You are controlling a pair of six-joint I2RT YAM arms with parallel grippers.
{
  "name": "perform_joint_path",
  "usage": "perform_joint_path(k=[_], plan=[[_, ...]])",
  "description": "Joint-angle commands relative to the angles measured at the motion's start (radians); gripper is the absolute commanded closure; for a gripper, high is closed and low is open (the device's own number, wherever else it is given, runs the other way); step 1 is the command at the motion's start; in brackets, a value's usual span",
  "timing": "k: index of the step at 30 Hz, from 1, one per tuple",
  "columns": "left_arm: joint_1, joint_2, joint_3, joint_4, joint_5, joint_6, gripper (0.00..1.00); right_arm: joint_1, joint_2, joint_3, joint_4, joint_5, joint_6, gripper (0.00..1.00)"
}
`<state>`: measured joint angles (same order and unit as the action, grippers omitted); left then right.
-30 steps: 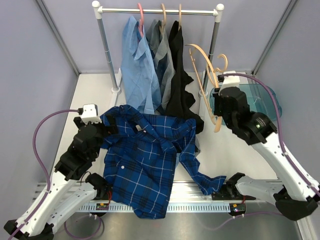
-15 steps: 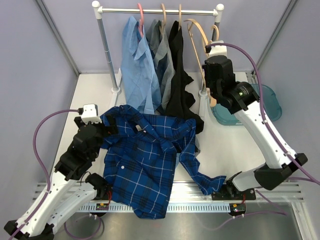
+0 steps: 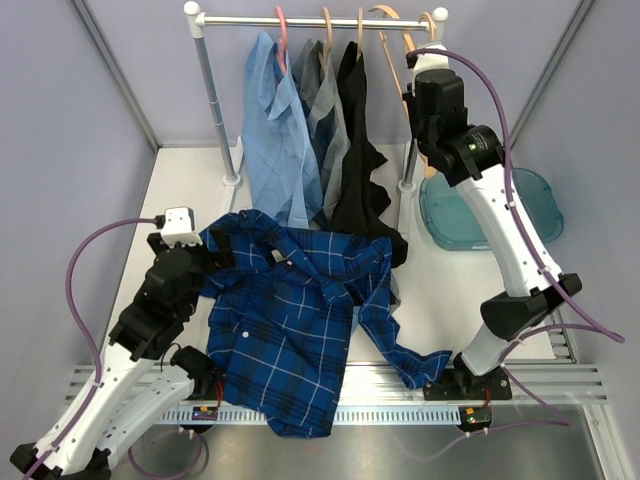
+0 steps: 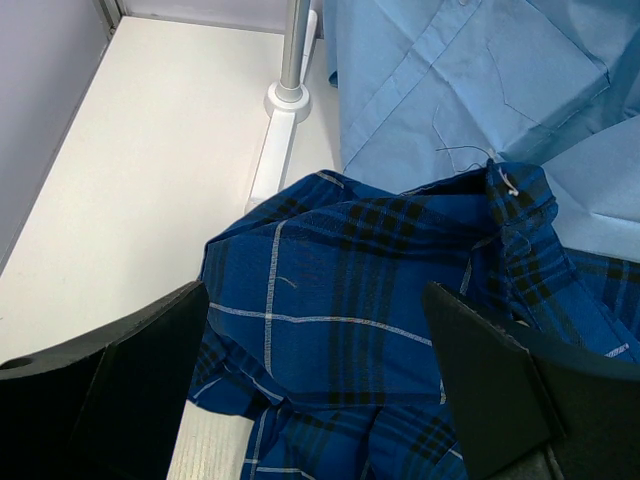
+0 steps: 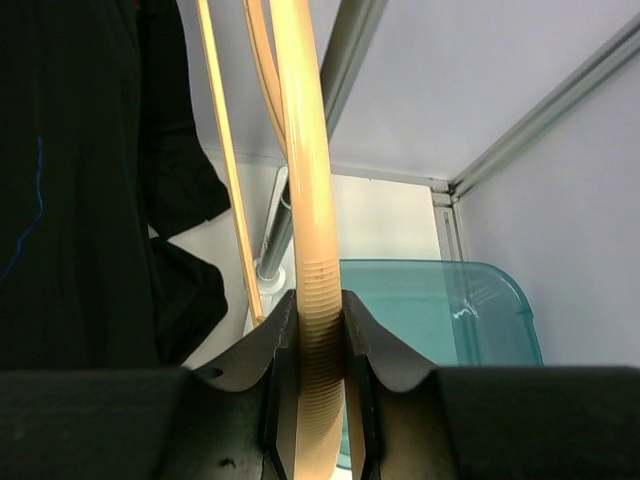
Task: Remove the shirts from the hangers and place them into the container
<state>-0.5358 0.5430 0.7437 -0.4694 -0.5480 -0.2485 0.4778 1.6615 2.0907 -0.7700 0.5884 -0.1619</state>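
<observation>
The dark blue plaid shirt (image 3: 290, 320) lies spread on the table, off any hanger. My left gripper (image 3: 212, 250) hovers open over its left shoulder, fingers wide on either side of the cloth (image 4: 350, 290) and holding nothing. On the rail hang the light blue shirt (image 3: 275, 130) on a pink hanger (image 3: 282, 30), the grey shirt (image 3: 325, 110) and the black shirt (image 3: 355, 160). My right gripper (image 5: 318, 305) is shut on a bare tan hanger (image 5: 305, 200), raised to the rail's right end (image 3: 395, 35). The teal container (image 3: 490, 205) sits below it, with nothing showing inside.
The white-and-steel rail stand (image 3: 320, 20) spans the back; its left post and foot (image 4: 292, 50) stand just beyond the plaid shirt. Purple walls close both sides. A plaid sleeve trails toward the front rail (image 3: 415, 365).
My right arm has lifted the bare tan hanger from beside the container up and back to the rail's right end. The left gripper and plaid shirt stay put.
</observation>
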Motion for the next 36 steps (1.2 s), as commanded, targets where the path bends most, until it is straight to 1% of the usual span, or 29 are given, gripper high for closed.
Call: perform_joint_path(k=[1, 11, 16, 27, 36], plan=[[0.010, -0.005, 0.000, 0.041, 0.029, -0.011, 0.06, -0.016, 0.029, 0.089, 0.018, -0.074, -0.045, 1.00], [0.019, -0.008, -0.003, 0.041, 0.045, -0.011, 0.06, -0.054, 0.139, 0.192, -0.049, -0.125, -0.028, 1.00], [0.019, -0.005, -0.001, 0.041, 0.056, -0.012, 0.06, -0.070, 0.176, 0.250, -0.081, -0.121, -0.024, 1.00], [0.030, 0.000, -0.001, 0.041, 0.072, -0.017, 0.07, -0.074, 0.195, 0.267, -0.077, -0.150, -0.019, 1.00], [0.031, -0.002, -0.003, 0.041, 0.074, -0.018, 0.06, -0.082, 0.227, 0.221, -0.064, -0.128, -0.013, 1.00]])
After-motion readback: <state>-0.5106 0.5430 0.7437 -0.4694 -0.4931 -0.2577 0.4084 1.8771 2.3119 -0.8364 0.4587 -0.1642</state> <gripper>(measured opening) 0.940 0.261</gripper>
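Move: The right hand still pinches the bare wooden hanger by the end of its body. The free stretch near the rail's right end lies about 10 cm ahead, 3 cm to its right and 10 cm above; the right post's top is roughly level with that stretch and 2 cm farther right. The black shirt's middle is some 5 cm ahead, 10 cm left and lower; the container lies 3 cm ahead, 20 cm right, far below. From the left hand, that stretch is about 28 cm ahead, 47 cm right, 26 cm up. Forward by about 5 cm and down by half that, the right hand carries the hanger in towards the rail's right end: first in and slightly down, then a brief halt with a tiny lift, then on again, sinking as if to set the hook on the rail. The fingers keep their grip; the wrist tips down by barely 5 degrees. ##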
